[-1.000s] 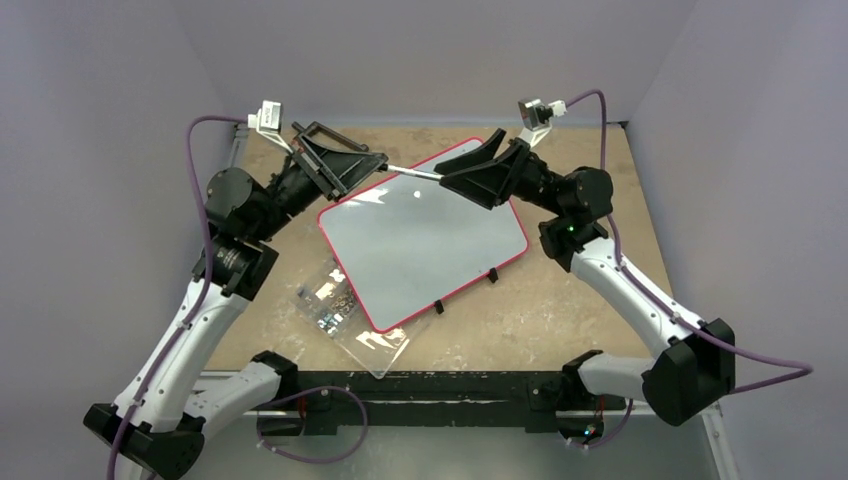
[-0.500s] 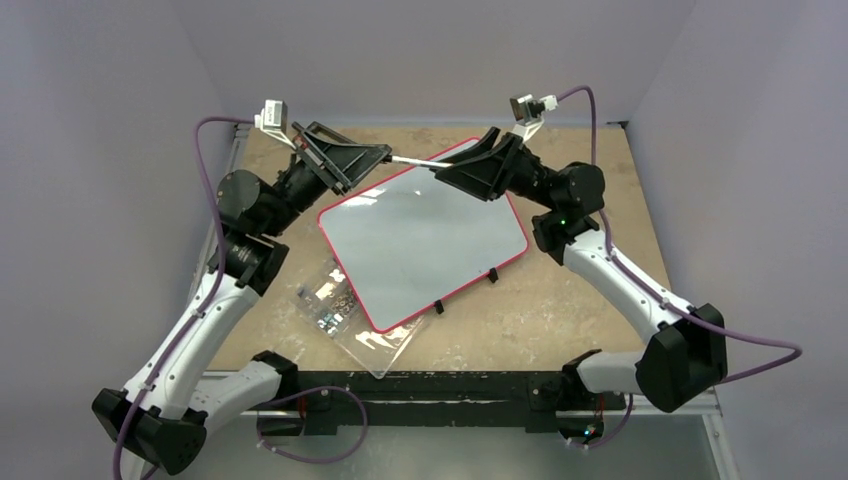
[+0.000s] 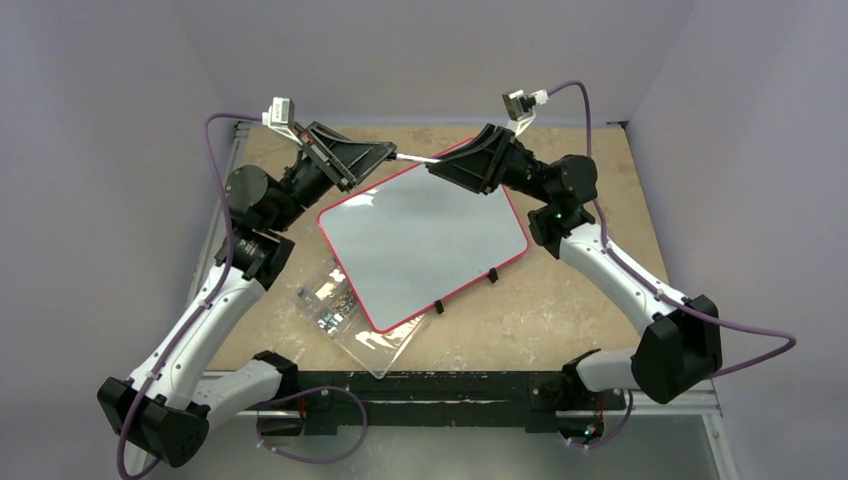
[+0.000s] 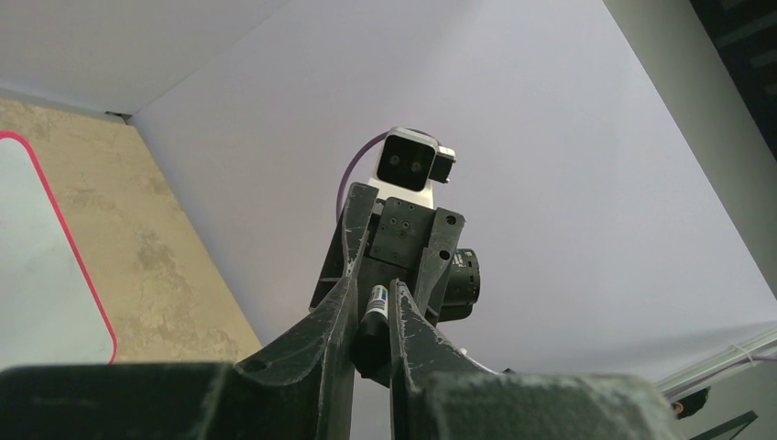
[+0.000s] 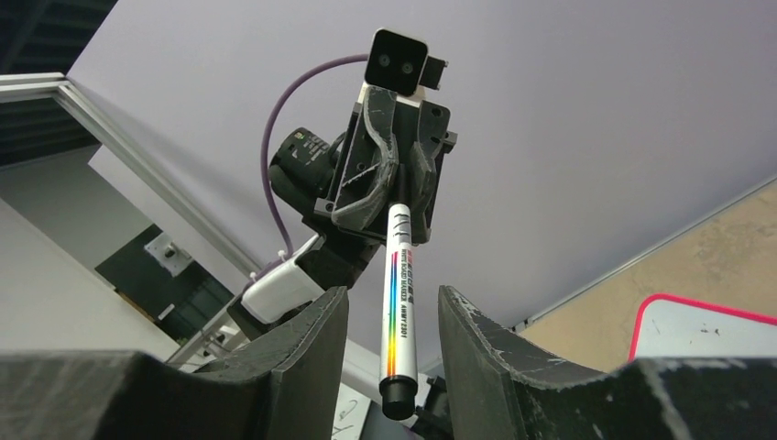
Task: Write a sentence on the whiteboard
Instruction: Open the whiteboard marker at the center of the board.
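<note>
The whiteboard (image 3: 420, 240), red-rimmed, lies tilted on the tabletop, and its face shows bare white; the sentence is not in view. A white marker (image 3: 410, 158) with a rainbow stripe hangs in the air over the board's far corner, between the two grippers. My left gripper (image 4: 371, 316) is shut on the marker's (image 4: 374, 321) black end. My right gripper (image 5: 394, 307) faces it, jaws apart around the marker's barrel (image 5: 401, 302), with a gap showing on each side. Corners of the whiteboard (image 4: 37, 266) (image 5: 705, 330) show in both wrist views.
A clear plastic box (image 3: 345, 310) of small parts lies at the board's near left edge. Two black feet (image 3: 438, 305) stick out from the board's front rim. The purple walls stand close behind both grippers.
Both grippers have shifted a little toward the back wall with the marker between them. The right jaws have narrowed around the barrel.
</note>
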Controlling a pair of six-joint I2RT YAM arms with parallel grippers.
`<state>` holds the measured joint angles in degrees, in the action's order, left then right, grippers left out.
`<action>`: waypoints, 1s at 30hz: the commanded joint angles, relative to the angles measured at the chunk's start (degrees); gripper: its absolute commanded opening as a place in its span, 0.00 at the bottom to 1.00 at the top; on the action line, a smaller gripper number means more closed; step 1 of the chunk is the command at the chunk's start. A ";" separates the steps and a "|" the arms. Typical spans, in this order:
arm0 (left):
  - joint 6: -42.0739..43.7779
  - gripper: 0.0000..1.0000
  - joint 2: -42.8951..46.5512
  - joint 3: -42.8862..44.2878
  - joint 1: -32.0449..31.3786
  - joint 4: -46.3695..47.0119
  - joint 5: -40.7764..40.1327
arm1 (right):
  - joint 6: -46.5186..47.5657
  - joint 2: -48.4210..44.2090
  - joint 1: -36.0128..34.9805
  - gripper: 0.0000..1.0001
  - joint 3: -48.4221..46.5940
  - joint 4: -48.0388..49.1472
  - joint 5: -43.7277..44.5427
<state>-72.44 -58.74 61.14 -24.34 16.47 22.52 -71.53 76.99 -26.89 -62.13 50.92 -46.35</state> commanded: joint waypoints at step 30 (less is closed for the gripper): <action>1.07 0.00 -0.59 0.01 -0.58 1.77 1.23 | 1.73 2.19 -1.49 0.22 -5.87 -0.28 -2.39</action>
<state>-72.40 -59.99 61.17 -24.56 17.21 23.20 -70.48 79.40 -28.08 -64.90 48.80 -47.77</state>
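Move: The left hand already pinches the cap. From the right hand, whose half-open fingers straddle the marker's free end, the whiteboard marker's middle lies about 5 cm to the left and 1 cm ahead, nearly level, with the left gripper some 8 cm left and 1 cm ahead. The whiteboard's middle is roughly 6 cm ahead, 2 cm left and 45 cm below. From the left hand, the marker's middle is about 3 cm to the right, nearly level. The right hand eases about 1 cm to its left along the whiteboard marker towards the left gripper, with a dip of roughly half a centimetre early on, and its fingers close from a wide straddle to about half that gap around the rear of the white barrel. Meanwhile the left hand, after a nudge of about half a centimetre to the right, down and slightly forward, holds nearly still and keeps its pinch on the black cap, steadying the marker for the right hand; a firm grip by the right fingers can't be made out. ##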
